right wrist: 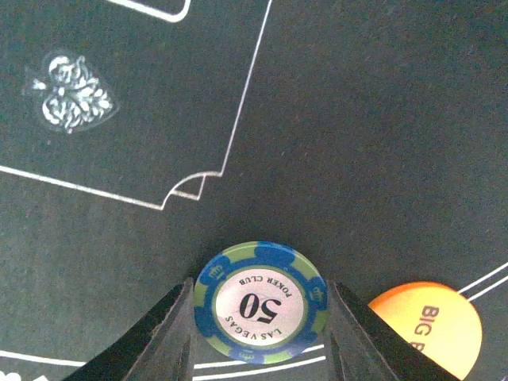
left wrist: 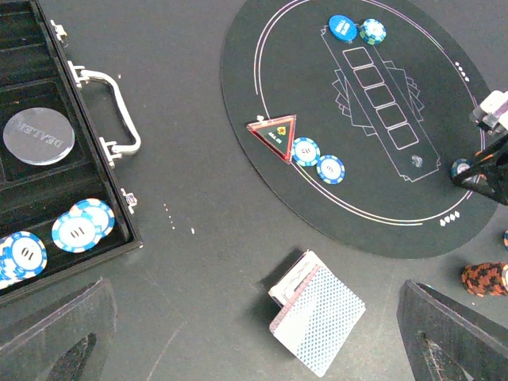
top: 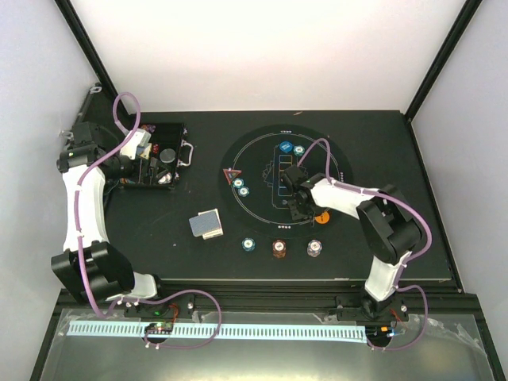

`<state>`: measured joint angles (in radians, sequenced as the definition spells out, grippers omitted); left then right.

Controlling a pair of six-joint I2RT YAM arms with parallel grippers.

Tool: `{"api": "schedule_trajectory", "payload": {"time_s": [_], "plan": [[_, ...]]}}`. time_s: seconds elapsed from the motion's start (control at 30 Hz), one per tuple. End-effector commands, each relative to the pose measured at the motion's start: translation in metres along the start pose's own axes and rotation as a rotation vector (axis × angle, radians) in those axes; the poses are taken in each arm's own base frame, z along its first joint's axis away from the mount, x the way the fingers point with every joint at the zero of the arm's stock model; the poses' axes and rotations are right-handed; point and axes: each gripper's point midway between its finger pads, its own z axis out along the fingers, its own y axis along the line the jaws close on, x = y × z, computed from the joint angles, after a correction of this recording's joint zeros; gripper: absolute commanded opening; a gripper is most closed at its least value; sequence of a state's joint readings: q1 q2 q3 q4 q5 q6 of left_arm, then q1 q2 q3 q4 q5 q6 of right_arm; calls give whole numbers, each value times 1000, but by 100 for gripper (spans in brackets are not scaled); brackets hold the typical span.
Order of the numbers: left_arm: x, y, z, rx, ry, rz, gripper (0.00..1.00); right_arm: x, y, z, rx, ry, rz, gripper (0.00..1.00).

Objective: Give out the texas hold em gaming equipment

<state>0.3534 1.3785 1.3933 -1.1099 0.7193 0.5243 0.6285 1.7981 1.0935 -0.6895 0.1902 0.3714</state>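
My right gripper (right wrist: 262, 321) is shut on a blue-and-green poker chip (right wrist: 262, 302) marked 50, edge to edge between its fingers (right wrist: 171, 337), just over the round black mat (right wrist: 357, 119). An orange button (right wrist: 429, 325) lies right beside it. From above, this gripper (top: 298, 208) hovers at the mat's near side by the orange button (top: 321, 216). My left gripper (left wrist: 254, 349) is open and empty, high above the table. From above it sits over the black case (top: 159, 155). On the mat lie a blue button (top: 286, 147), a teal chip (top: 298, 149) and two more chips (top: 241, 187).
The open case (left wrist: 48, 198) holds blue-white chips (left wrist: 79, 226) and a silver dealer disc (left wrist: 38, 135); its metal handle (left wrist: 119, 111) faces the mat. A triangular marker (left wrist: 274, 135) sits on the mat's left edge. Three chip stacks (top: 279, 248) line the table before the mat.
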Motion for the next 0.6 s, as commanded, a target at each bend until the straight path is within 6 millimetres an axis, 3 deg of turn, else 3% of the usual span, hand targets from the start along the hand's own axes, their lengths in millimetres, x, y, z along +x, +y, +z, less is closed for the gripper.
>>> {"api": "schedule_trajectory", "payload": {"time_s": [0.0, 0.13, 0.37, 0.57], "plan": [[-12, -7, -14, -2, -40, 42, 99, -19, -10, 4, 26, -40, 23, 3], [-12, -8, -15, -1, -40, 44, 99, -19, -15, 8, 38, -31, 32, 9], [-11, -8, -14, 4, -36, 42, 99, -23, -15, -7, 30, -54, 27, 65], [-12, -9, -14, 8, -39, 42, 99, -30, 4, -51, 14, -133, -27, 77]]}}
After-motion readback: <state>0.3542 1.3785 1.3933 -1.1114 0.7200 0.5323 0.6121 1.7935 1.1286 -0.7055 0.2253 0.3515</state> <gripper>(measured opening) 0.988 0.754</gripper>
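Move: The right hand holds a 50 chip just above the mat; its spot, beside the orange big blind button, is about 1 cm ahead and 1 cm right. The button is level with the hand, roughly 5 cm right. The white chip stack stands some 11 cm back and 3 cm right, the brown stack 11 cm back and 9 cm left. For the left hand, that spot is roughly 46 cm right, straight level, 25 cm below. Right hand eases the held chip about 1.5 cm forward beside the big blind, opens, and starts rising clear. ##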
